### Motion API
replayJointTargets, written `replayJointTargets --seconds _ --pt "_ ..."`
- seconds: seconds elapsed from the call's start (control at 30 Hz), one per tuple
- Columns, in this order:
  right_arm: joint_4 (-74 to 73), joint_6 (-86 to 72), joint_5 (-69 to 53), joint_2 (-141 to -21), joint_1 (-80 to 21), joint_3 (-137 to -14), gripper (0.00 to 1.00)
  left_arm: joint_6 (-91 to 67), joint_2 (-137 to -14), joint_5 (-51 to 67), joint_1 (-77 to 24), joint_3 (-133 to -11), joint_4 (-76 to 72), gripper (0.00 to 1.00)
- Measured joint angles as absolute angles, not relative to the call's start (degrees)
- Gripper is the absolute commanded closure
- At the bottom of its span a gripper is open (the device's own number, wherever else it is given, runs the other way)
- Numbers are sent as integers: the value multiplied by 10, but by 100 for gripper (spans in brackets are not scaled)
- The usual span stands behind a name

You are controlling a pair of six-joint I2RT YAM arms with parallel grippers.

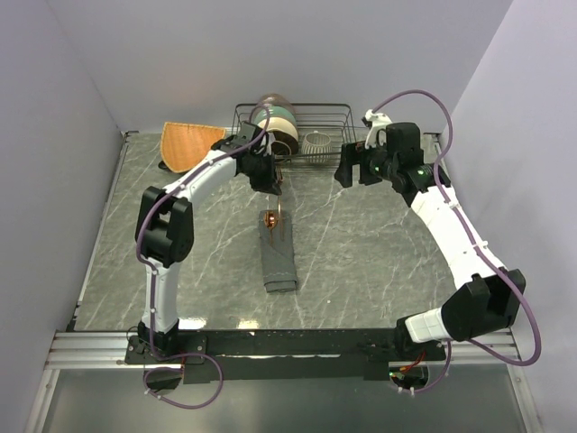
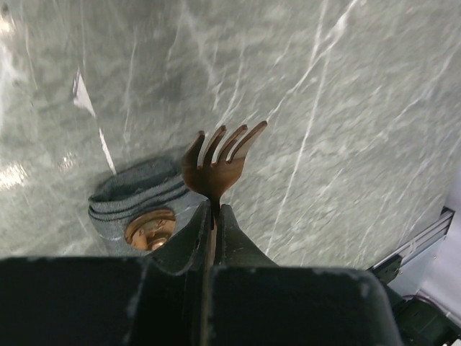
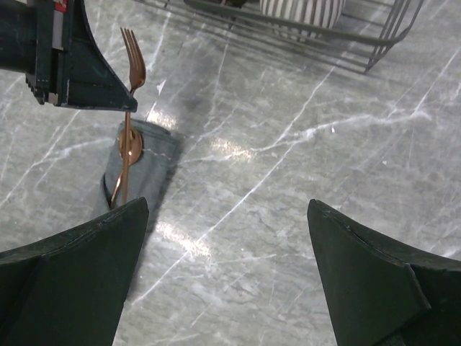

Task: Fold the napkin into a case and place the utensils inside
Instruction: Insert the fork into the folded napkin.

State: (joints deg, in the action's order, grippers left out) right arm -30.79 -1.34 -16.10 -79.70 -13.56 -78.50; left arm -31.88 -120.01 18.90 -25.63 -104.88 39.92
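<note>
The napkin lies folded into a long dark grey case [image 1: 279, 257] in the middle of the table, its layered end [image 2: 137, 196] showing below my left wrist. A copper spoon bowl [image 1: 270, 218] [image 2: 150, 229] rests on the case's far end. My left gripper [image 1: 269, 183] [image 2: 214, 213] is shut on the neck of a copper fork [image 2: 220, 162] [image 3: 133, 58], tines up. The fork's handle slants down to the case [image 3: 148, 173] beside the spoon bowl [image 3: 134, 146]. My right gripper [image 1: 347, 171] [image 3: 227, 203] hangs open over bare table right of the case, nothing between its fingers.
A black wire rack [image 1: 334, 113] at the back holds upright plates and a ribbed striped cup [image 1: 315, 142] [image 3: 302, 9]. An orange woven fan-shaped mat [image 1: 189, 144] lies at the back left. Walls close in the table on the left, the right and behind.
</note>
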Motion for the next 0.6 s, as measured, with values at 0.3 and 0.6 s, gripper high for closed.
replayJointTargets --seconds 0.3,0.6 --pt "-313 -12 -163 -768 -136 -754 0 -317 -1200 192 -267 -993 398 99" --pt "-314 -11 -166 -743 -136 -745 0 -323 -1199 192 -289 -962 388 99"
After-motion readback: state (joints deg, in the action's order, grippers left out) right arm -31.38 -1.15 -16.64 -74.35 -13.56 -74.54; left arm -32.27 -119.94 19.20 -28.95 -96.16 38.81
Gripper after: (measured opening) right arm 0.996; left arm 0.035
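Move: The folded napkin's middle is about 12 cm back from the left hand, 1 cm to its right and some 10 cm below; the fork is already held there. The spoon's bowl on the napkin is roughly 4 cm back, 2 cm left and 10 cm down, while the dish rack stands some 18 cm ahead, 5 cm right and 6 cm lower. From the right hand the napkin is about 8 cm back, 22 cm left and 24 cm below. Lower the left gripper about 5 cm while drawing it back nearly as far, so the fork comes down over the far part of the napkin, its handle alongside the spoon on the spoon's right. Keep the fingers shut on the fork and let the wrist tilt only some 5 to 10 degrees, slowing towards the end. Ease the open, empty right hand back about 2 cm. ##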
